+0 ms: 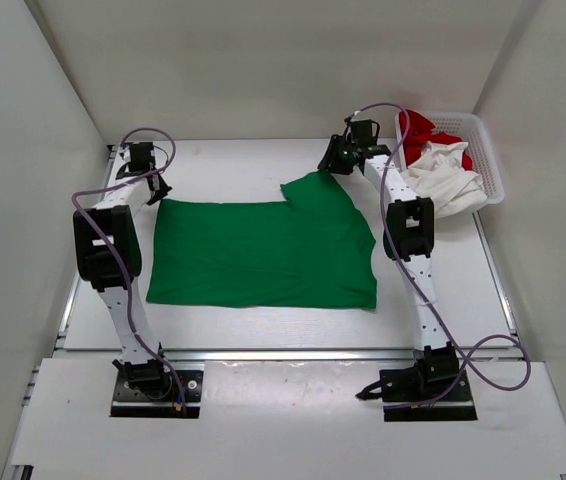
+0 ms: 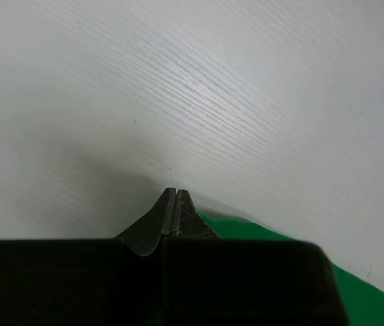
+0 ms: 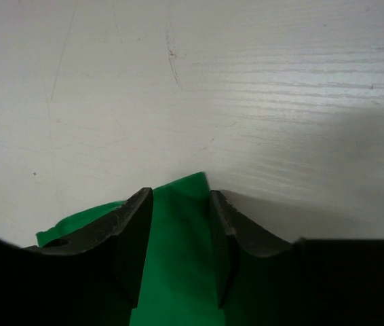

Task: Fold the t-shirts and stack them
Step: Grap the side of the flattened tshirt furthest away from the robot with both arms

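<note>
The bright green t-shirt (image 1: 263, 250) lies spread flat on the white table (image 1: 233, 160), one sleeve corner pointing to the far right. My left gripper (image 1: 160, 187) sits at the shirt's far left corner. In the left wrist view my left gripper (image 2: 172, 193) is shut with nothing seen between its tips, and the green cloth (image 2: 368, 299) lies just to its right. My right gripper (image 1: 328, 165) is over the sleeve corner. In the right wrist view my right gripper (image 3: 180, 197) is open, its fingers on either side of the green tip (image 3: 178, 258). A white t-shirt (image 1: 448, 180) and a red t-shirt (image 1: 423, 125) sit bunched in the basket.
A white plastic mesh basket (image 1: 490, 150) stands at the far right corner, the white shirt spilling over its near side. White walls close in the table on the left, back and right. Purple cables loop beside both arms.
</note>
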`<state>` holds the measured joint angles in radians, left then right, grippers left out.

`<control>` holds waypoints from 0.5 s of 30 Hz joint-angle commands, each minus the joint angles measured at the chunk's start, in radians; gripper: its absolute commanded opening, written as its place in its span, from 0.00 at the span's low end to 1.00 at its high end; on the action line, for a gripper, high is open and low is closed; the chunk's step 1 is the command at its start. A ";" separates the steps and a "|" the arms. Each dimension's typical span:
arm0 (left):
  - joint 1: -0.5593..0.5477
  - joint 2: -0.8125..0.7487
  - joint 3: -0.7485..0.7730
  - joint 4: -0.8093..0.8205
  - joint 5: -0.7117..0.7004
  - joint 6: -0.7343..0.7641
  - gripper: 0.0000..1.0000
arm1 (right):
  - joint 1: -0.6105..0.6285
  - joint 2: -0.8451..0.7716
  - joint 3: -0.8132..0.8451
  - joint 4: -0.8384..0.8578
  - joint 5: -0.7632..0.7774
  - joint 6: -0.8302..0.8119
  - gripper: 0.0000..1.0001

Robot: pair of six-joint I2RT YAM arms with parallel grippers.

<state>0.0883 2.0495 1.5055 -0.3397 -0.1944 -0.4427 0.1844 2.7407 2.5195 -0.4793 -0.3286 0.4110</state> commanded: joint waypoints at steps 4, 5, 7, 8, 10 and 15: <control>0.004 -0.086 -0.022 0.031 0.030 -0.010 0.00 | -0.023 0.049 0.053 -0.022 -0.084 0.069 0.22; 0.005 -0.080 -0.021 0.033 0.032 -0.014 0.00 | -0.025 0.059 0.071 -0.016 -0.099 0.083 0.16; 0.008 -0.080 -0.025 0.033 0.035 -0.014 0.00 | -0.025 0.074 0.105 -0.021 -0.104 0.086 0.09; 0.008 -0.077 -0.028 0.031 0.036 -0.010 0.00 | -0.029 0.083 0.111 -0.018 -0.121 0.100 0.02; 0.011 -0.080 -0.028 0.034 0.044 -0.016 0.00 | -0.028 0.088 0.177 -0.022 -0.131 0.115 0.00; 0.021 -0.109 -0.071 0.062 0.052 -0.027 0.00 | -0.053 0.060 0.297 -0.083 -0.164 0.118 0.00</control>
<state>0.0967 2.0338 1.4609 -0.3073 -0.1658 -0.4564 0.1501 2.8548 2.7296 -0.5461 -0.4446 0.5129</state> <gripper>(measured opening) 0.023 0.007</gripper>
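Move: Between the right hand's parted fingertips sits the far corner of the green t-shirt's sleeve, about 1 cm below the hand point. The sleeve's left corner is some 11 cm left of this hand and 6 cm back; the basket is roughly 31 cm to the right, about level with it. The left hand already has the shirt's far left corner; from there the sleeve's far corner is about 40 cm right, 10 cm ahead and 4 cm lower. Closing its fingers from about a third open to shut, the right hand pinches the sleeve's far corner, sinking under 1 cm as it does. It then rises about 1.5 cm and eases 1 cm forward, its left side rolling up some 8 degrees. The left hand stays nearly in place with shut fingers, keeping its pinch on the far left corner. ##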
